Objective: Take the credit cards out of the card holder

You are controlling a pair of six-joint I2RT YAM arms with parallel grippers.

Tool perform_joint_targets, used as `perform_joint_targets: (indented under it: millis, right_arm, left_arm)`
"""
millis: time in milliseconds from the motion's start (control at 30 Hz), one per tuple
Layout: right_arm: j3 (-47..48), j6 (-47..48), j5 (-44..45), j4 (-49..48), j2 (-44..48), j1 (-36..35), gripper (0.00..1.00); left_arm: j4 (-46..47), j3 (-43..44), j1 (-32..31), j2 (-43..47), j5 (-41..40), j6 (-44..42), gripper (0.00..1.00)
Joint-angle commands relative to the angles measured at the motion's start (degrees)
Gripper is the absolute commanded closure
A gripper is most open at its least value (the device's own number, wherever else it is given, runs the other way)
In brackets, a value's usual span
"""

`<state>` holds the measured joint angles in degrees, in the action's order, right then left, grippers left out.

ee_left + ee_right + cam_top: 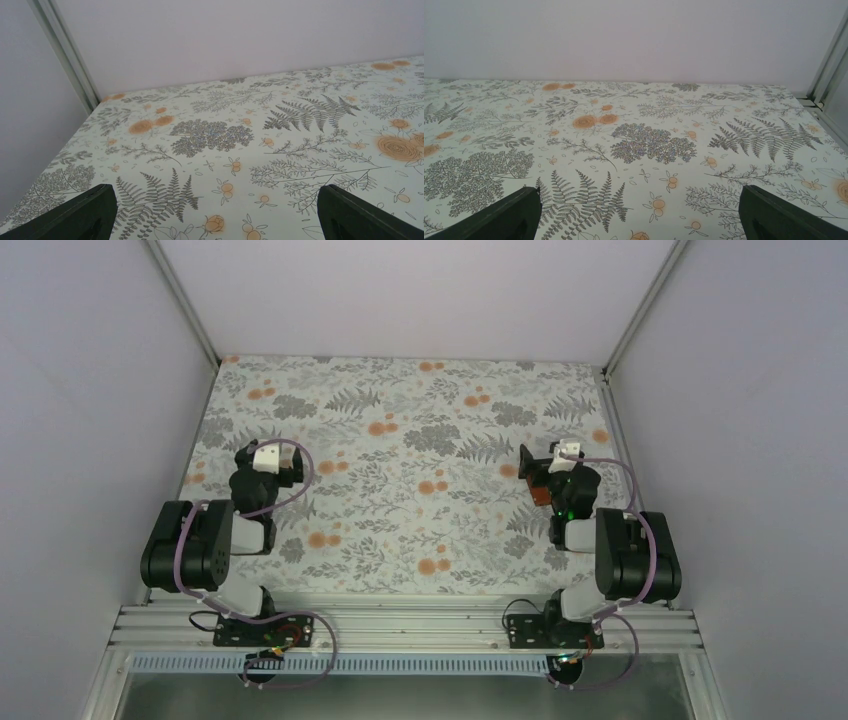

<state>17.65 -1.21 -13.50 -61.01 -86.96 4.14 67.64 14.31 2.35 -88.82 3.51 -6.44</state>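
The card holder shows only as a small rust-brown patch (pixel 539 493) in the top view, on the floral tablecloth just left of my right wrist and mostly hidden by it. It is out of both wrist views. No credit card is visible in any view. My right gripper (pixel 540 462) (pixel 639 190) is open and empty, its fingers (pixel 514 215) wide apart over bare cloth. My left gripper (pixel 262 452) (pixel 215 190) is open and empty at the left side of the table, its fingers (pixel 85 215) also wide apart.
The floral tablecloth (pixel 400 470) covers the table. Pale walls with metal corner posts (pixel 185 300) (pixel 640 305) enclose it on three sides. An aluminium rail (pixel 400 625) carrying the arm bases runs along the near edge.
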Motion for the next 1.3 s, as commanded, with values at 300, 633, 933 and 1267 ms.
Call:
perform_joint_targets:
  millis: [300, 633, 933, 1267]
  right_arm:
    - [12.39, -9.46, 16.69, 30.3, 12.74, 0.89, 0.0]
    - [39.77, -17.87, 19.66, 82.48, 4.69, 0.51, 0.0]
    - [41.22, -15.84, 19.04, 96.81, -0.78, -0.28, 0.0]
    - [39.91, -12.12, 14.24, 100.92, -14.0, -0.34, 0.0]
  left_arm:
    - [2.54, 0.07, -0.25, 0.01, 0.25, 0.05, 0.0]
    - [-35.44, 22.31, 0.19, 4.92, -3.78, 0.94, 0.0]
    - [-66.74, 43.41, 0.35, 5.38, -1.06, 0.71, 0.0]
    - [-70.72, 44.36, 0.46, 8.37, 5.08, 0.17, 0.0]
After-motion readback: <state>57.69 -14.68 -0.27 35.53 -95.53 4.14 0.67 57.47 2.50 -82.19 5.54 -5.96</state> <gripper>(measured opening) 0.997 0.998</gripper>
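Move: The closed card holder lies flat on the table, low and close under the right hand: about 13 cm below it, some 3 cm back and 2 cm to its right. Nothing else stands on the table near it. From the left hand the same card holder lies far off to the right, about 63 cm, roughly 2 cm back and 12 cm lower. Lift the right gripper about 11 cm, swinging it right and a little forward, then bring it back and sink it some 20 cm towards the card holder, tipping the fingers down about 65 degrees and turning clockwise, jaws wide open. Meanwhile raise the left gripper up and forward, then ease it partly back and down, tipping it slightly, fingers open. ##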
